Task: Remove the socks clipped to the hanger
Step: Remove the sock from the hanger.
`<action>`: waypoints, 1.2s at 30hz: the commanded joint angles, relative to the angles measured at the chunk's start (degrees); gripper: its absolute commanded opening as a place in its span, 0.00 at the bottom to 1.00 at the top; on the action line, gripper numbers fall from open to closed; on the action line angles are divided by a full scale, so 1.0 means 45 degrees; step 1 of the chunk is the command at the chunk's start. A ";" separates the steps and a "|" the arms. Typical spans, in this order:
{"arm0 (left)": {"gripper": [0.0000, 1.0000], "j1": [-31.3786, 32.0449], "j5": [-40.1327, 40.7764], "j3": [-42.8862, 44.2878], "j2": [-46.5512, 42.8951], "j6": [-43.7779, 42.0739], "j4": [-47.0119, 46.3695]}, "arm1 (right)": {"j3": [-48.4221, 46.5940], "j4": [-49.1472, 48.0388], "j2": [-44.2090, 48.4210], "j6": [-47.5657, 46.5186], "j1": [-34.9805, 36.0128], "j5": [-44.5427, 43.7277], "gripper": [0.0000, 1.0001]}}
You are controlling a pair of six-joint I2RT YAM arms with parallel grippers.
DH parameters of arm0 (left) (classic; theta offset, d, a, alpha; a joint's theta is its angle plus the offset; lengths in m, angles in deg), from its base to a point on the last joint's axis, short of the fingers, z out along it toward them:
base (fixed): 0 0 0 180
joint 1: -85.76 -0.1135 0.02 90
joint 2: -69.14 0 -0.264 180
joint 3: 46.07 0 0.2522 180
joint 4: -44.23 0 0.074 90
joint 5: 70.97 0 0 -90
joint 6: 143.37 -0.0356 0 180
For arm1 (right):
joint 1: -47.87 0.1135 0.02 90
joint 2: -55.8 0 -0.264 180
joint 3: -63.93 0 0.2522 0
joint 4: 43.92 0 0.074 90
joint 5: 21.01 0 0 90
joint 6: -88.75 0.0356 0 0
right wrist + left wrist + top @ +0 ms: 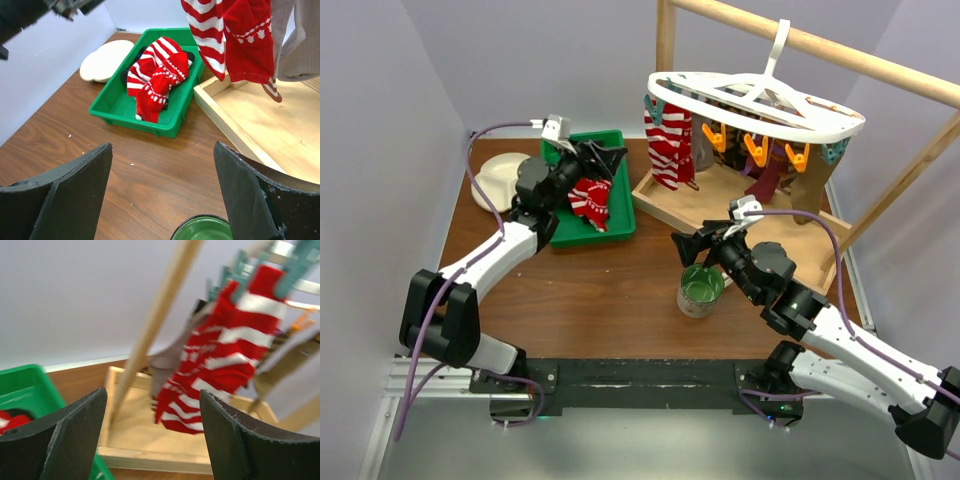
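The white oval hanger [760,105] hangs by its hook from a wooden pole. A red-and-white striped sock [666,145] [220,355] [210,35] is clipped at its left end, and a maroon sock [770,175] hangs further right. Red-and-white socks [590,200] [157,75] lie in the green bin [620,228] [130,122]. My left gripper [612,160] [152,395] is open over the bin, facing the striped sock, with nothing between its fingers. My right gripper [682,247] [162,146] is open and empty above the table, short of the hanger.
A wooden base tray [670,205] [260,125] with posts and the pole [820,45] carries the hanger. A green cup [701,290] [205,229] stands just below my right gripper. A white plate [500,175] [105,60] lies left of the bin.
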 commanded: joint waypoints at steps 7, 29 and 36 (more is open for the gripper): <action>0.78 0.0231 -0.4209 0.0952 0.0469 0.0529 -0.3516 | 0.0051 -0.0390 0.0395 0.0163 0.0010 -0.0242 0.86; 0.65 0.0836 -0.5167 0.5817 0.3791 0.0216 -0.1893 | -0.0437 0.0645 0.0746 -0.0012 -0.0010 -0.0340 0.86; 0.08 0.1227 -0.5167 0.5759 0.3616 0.0256 -0.1993 | -0.0574 0.0762 0.0785 -0.0071 -0.0010 -0.0477 0.87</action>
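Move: The red-and-white sock still hanging from teal clips has its middle about 13 cm to the left hand's right, level with it in reach and height. The grey sock hangs some 9 cm to the right of that and 4 cm farther out; the nearest orange clip sits about 5 cm back, 22 cm right and 9 cm up from the left hand, and the green tray about 14 cm ahead, 9 cm left and 28 cm below it. The same red-and-white sock is roughly 17 cm straight ahead of the right hand and 5 cm above it. The hanging red-and-white sock is met at its top, just under the teal clips, by the left hand. That hand first draws back a little and rises, then comes forward again while going steadily right, about 11 cm across and 7 cm up in all. Its fingers swing some 25 degrees clockwise and tip upward, and late on close from wide to nearly shut around the fabric. ##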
